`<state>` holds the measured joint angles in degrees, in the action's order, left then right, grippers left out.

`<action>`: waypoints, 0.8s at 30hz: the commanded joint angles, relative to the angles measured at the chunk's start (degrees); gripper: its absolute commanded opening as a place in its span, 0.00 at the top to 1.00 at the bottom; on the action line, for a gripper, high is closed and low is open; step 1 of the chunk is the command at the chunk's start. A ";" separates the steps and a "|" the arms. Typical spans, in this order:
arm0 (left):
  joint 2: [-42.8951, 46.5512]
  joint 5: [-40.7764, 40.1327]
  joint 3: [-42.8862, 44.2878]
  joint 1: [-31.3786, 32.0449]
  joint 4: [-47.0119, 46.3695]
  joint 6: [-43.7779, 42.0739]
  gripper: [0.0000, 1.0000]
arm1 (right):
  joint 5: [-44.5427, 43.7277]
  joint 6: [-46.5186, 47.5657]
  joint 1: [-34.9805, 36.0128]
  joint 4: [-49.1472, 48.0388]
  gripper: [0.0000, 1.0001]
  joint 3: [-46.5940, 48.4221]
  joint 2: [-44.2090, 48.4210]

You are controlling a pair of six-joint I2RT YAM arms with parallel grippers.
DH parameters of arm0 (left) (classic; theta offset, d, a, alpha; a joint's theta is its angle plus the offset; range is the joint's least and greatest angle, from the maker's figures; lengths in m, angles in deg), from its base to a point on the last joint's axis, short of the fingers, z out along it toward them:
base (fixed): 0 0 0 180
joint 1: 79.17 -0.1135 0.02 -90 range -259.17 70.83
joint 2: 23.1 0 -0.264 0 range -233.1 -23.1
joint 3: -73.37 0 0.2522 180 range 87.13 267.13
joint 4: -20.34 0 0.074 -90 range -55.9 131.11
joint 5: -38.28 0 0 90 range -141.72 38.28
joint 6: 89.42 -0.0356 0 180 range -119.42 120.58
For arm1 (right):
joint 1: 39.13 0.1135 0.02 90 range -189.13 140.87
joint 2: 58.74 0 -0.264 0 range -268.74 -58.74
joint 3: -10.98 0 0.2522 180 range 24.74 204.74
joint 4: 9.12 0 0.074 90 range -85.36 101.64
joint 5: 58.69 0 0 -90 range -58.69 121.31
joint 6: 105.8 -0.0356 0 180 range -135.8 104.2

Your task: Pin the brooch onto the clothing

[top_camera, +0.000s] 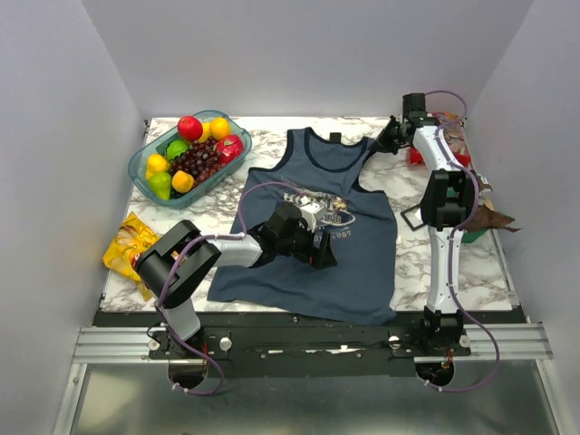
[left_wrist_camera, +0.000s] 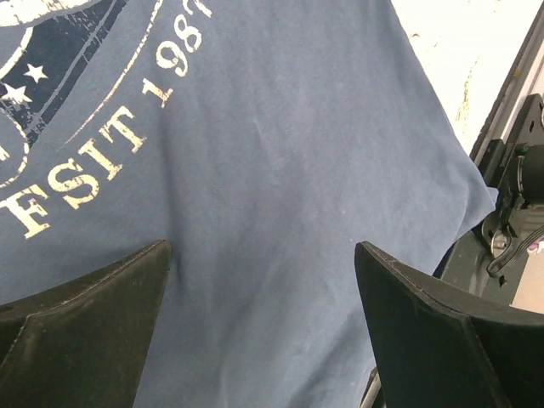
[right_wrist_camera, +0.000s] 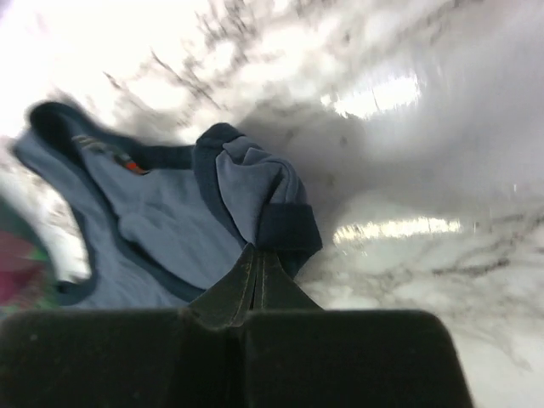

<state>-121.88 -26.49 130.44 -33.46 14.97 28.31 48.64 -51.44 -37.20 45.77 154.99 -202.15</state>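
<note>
The slate-blue clothing (top_camera: 362, 263) lies flat on the marble table, neck toward the back. My left gripper (top_camera: 324, 254) hovers over its lower chest beside the pale print. Its jaws stand open, with only bare blue cloth (left_wrist_camera: 280, 153) between the fingers (left_wrist_camera: 85, 323). My right gripper (top_camera: 388, 138) is at the top's right shoulder strap. In the right wrist view its fingertips (right_wrist_camera: 257, 251) are pressed together on the strap's navy-trimmed end (right_wrist_camera: 276, 208), which is bunched and folded up. The brooch shows on the pale print in the top external view.
A clear tub (top_camera: 145, 168) of fruit stands at the back left. A yellow snack bag (top_camera: 130, 249) lies at the left edge. Red and brown items (top_camera: 494, 217) sit along the right side behind the right arm. A black rail (top_camera: 299, 322) borders the near edge.
</note>
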 commanded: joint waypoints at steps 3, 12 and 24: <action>-4.93 1.57 -5.95 0.52 13.51 2.60 0.01 | 9.92 -10.93 -3.69 -14.57 1.00 9.04 -5.99; -7.12 1.49 -5.78 0.52 15.97 2.69 0.01 | 12.21 -18.94 -5.10 -27.14 1.00 10.36 -9.60; -7.04 -0.09 8.79 0.34 27.74 -2.06 0.01 | 13.79 -13.33 -6.07 -28.03 0.41 3.70 -4.78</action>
<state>-125.18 -23.58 136.71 -33.68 20.83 29.05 60.77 -68.90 -42.55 19.28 163.15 -211.83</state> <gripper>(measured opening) 0.986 0.494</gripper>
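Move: Between the right hand's shut tips is the tank top's right shoulder strap, a few centimetres above the table; the table's far edge is roughly 10 cm straight ahead. The neck tag lies about 13 cm to that hand's left and 3 cm farther out, the red snack bag some 18 cm to its right and 2 cm ahead. The left hand is just above the shirt's lower front, about 1 cm; from there the strap is about 37 cm ahead and 16 cm right. Pulling the pinched shoulder strap outward towards the table's far edge, the right hand goes about 9 cm forward and 4 cm up, swinging its fingertips outward and to the left some 25 degrees. It slows, then opens its fingers about halfway and is free of the strap. The left hand, fingers open, stays low on the lower front as a hold-down, then shifts about 1 cm right. ##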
